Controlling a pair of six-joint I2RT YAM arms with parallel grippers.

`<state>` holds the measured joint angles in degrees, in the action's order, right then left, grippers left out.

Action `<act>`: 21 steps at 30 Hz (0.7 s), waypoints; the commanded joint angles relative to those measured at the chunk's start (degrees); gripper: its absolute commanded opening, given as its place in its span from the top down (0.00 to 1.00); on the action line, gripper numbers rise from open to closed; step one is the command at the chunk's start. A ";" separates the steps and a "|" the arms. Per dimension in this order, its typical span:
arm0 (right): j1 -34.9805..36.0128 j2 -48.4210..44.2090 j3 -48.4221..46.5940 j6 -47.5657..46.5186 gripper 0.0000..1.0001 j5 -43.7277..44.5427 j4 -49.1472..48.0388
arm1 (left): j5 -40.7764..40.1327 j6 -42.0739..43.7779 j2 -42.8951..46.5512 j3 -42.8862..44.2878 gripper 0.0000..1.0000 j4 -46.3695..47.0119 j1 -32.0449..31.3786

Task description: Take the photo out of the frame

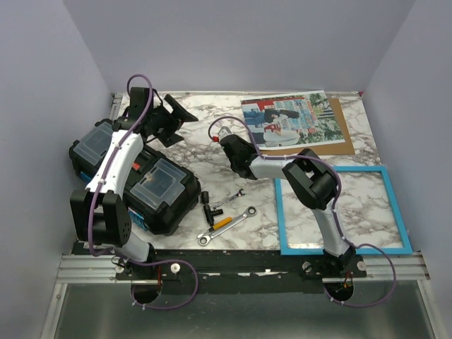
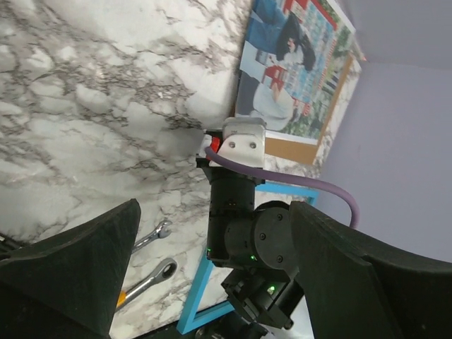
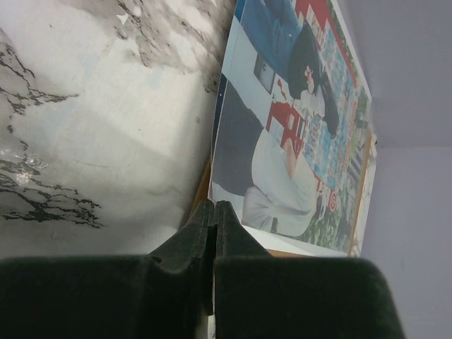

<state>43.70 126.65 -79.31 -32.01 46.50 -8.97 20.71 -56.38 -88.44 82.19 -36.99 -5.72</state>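
The photo (image 1: 286, 116) (image 2: 296, 63) (image 3: 296, 120) lies flat at the back right, on a brown backing board (image 1: 342, 131) (image 2: 296, 150). The turquoise frame (image 1: 332, 169) (image 2: 201, 282) rests apart from it at the front right, with marble showing through its opening. My right gripper (image 1: 226, 135) (image 3: 214, 206) is shut, its tips pressed together right at the photo's near-left corner, which they hide. I cannot tell whether the corner is pinched. My left gripper (image 1: 173, 116) (image 2: 212, 212) hangs open over the back left, holding nothing.
A black tool case (image 1: 141, 176) with clear lids fills the left side under the left arm. Wrenches (image 1: 226, 224) (image 2: 152, 275) and a small black tool (image 1: 207, 203) lie mid-table near the front. Lilac walls close in the back and sides.
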 commanded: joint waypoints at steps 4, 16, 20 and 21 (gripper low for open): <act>0.14 -7.93 5.37 0.32 0.99 -1.26 -4.20 | 14.77 -5.24 1.52 -9.74 0.08 22.62 2.40; 0.02 -22.23 14.93 7.26 0.99 -8.44 -2.24 | 22.41 -15.27 -8.99 -6.76 0.06 38.29 -3.79; -0.14 -26.85 17.17 9.51 0.99 -10.69 -1.81 | 20.38 -18.42 -12.45 -5.38 0.12 42.23 -7.36; -0.18 -27.66 17.52 9.86 0.99 -10.92 -1.64 | 19.58 -18.70 -13.23 -4.74 0.13 42.37 -8.14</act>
<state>43.66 103.46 -63.64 -25.74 38.85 -10.59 40.91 -71.29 -98.74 74.41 -0.78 -10.55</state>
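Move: The photo's near-left corner is already between the right fingers. From that hand, the photo's middle lies about 13 cm ahead and 14 cm to the right, barely below. The brown backing board under it is centred some 10 cm ahead and 17 cm right, and the blue frame about 23 cm back and 29 cm right. From the left hand, the pinched corner is about 6 cm ahead, 20 cm right and 20 cm lower. The photo's near-left corner stays pinched in the shut right fingers, which peel it up off the backing board by about 8 cm while drawing it back some 4 cm, the wrist rolling so its left side rises. The wide-open left hand swings right about 9 cm and a little forward towards that corner, left side rolling down some 20 degrees and turning clockwise, not yet touching it. ##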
